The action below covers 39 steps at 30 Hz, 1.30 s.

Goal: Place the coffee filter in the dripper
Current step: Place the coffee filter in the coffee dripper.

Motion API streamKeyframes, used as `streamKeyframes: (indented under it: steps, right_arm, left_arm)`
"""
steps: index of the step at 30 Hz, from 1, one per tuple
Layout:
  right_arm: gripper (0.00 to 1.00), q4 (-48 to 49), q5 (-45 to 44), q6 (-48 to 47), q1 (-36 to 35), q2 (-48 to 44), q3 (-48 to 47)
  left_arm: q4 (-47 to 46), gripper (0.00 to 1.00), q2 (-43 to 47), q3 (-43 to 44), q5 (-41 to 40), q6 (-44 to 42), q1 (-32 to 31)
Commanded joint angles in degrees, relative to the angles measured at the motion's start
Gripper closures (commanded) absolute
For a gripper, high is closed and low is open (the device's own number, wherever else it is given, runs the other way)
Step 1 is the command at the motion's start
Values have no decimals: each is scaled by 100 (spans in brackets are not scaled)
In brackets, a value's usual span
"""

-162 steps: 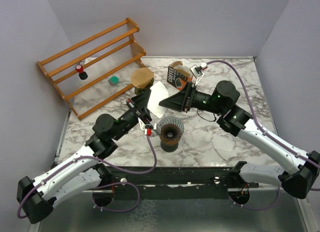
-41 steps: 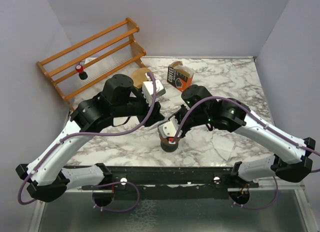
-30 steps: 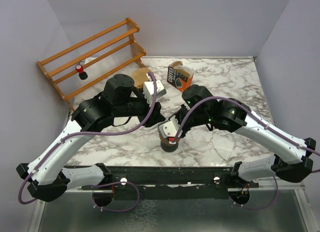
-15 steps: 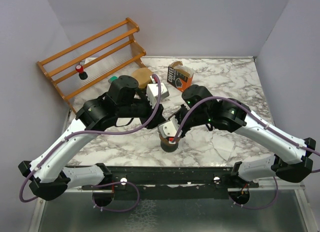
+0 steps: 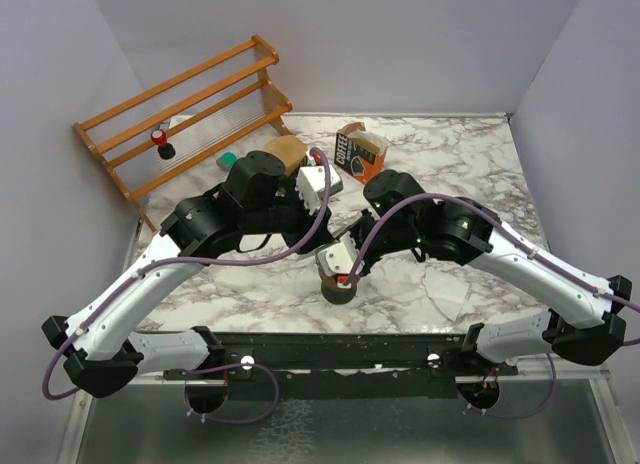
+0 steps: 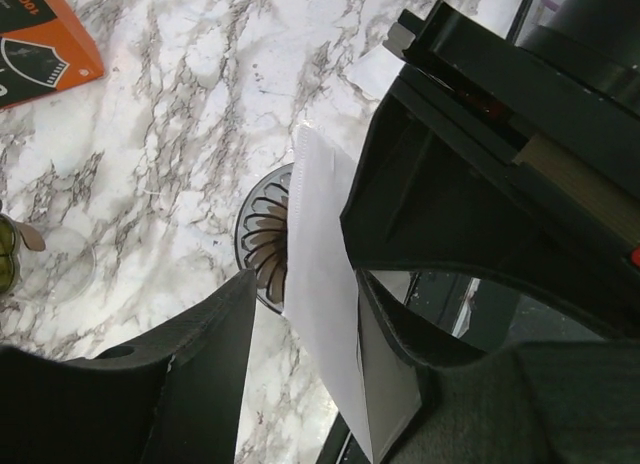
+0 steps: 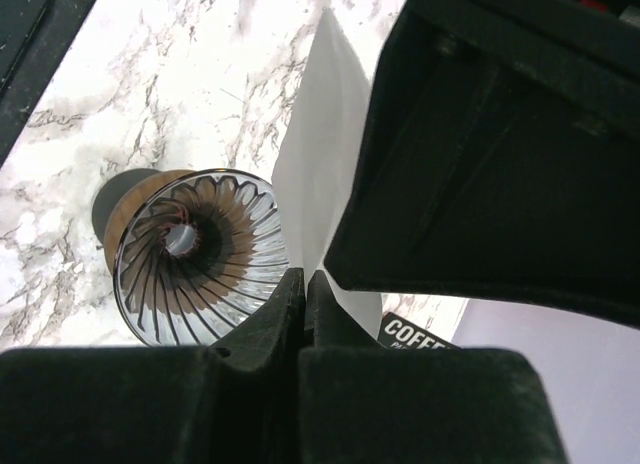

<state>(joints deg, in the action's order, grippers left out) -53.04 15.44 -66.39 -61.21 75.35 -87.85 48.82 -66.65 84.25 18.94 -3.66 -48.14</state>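
Note:
The coffee filter point(image 7: 320, 154) is a flat white paper standing on edge just above the ribbed glass dripper point(image 7: 195, 259). My right gripper point(image 7: 304, 276) is shut on the filter's lower edge. In the left wrist view the filter point(image 6: 320, 274) hangs between the spread jaws of my left gripper point(image 6: 305, 279), which is open. The paper lies against the right finger, with a gap to the left finger. The dripper point(image 6: 262, 246) shows below it. From above, both wrists crowd over the dripper point(image 5: 337, 287) and hide the filter.
A wooden rack point(image 5: 180, 114) stands at the back left with a red-capped item point(image 5: 160, 139) on it. An orange coffee box point(image 5: 358, 152) and a brown stack point(image 5: 285, 149) sit behind the arms. A small glass point(image 6: 50, 269) stands on the marble left of the dripper.
Since the earliest frame both arms have lowered and come over the dripper. Over the last second the left wrist has shifted right and back; the right arm has held still.

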Motion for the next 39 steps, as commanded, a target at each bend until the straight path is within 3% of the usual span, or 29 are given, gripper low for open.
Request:
streamKeyframes:
  steps: [1, 16, 18, 24, 39]
  right_arm:
    - [100, 59, 26, 82, -58, -133, 137]
    - [99, 264, 47, 89, -74, -261, 344]
    - [99, 223, 18, 98, -75, -280, 354]
    - [100, -11, -108, 171, -101, -434, 406]
    - [100, 104, -305, 552, -102, -1251, 1578]
  left_arm:
    - [-127, 55, -6, -111, -442, -29, -39]
    - [-116, 58, -206, -445, 46, -28, -122]
    - [-116, 65, -236, -474, -13, -4, -147]
    - [-127, 100, -321, -462, -190, 59, -152]
    - [-829, 100, -269, -920, -636, 612, -156]
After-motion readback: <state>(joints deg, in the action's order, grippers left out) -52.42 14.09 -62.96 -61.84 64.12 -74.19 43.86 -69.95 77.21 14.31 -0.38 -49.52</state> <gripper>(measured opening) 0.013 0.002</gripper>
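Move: The white coffee filter hangs between the left hand's half-open fingers, its middle about 1 cm back, 1 cm right and 1 cm below; the dripper on its stand lies some 15 cm below that hand, 2 cm back and 2 cm right, and the coffee box 28 cm ahead, 8 cm right, 26 cm down. From the right hand, which already pinches the filter, its middle is about 3 cm left, 1 cm ahead and 1 cm up, the dripper 2 cm left, level fore-and-aft and 13 cm below, and a loose paper sheet 20 cm right, 1 cm back, 28 cm down. The left hand sinks about 5 cm towards the dripper, easing slightly forward and right, and partway down shuts its half-open fingers from around the filter until they pinch its edge. Once they are shut, the right hand, still gripping the filter and having barely sunk until then, draws away to the right by some 4 cm while dropping and backing a little, so that the two hands part with the paper between them above the dripper. ##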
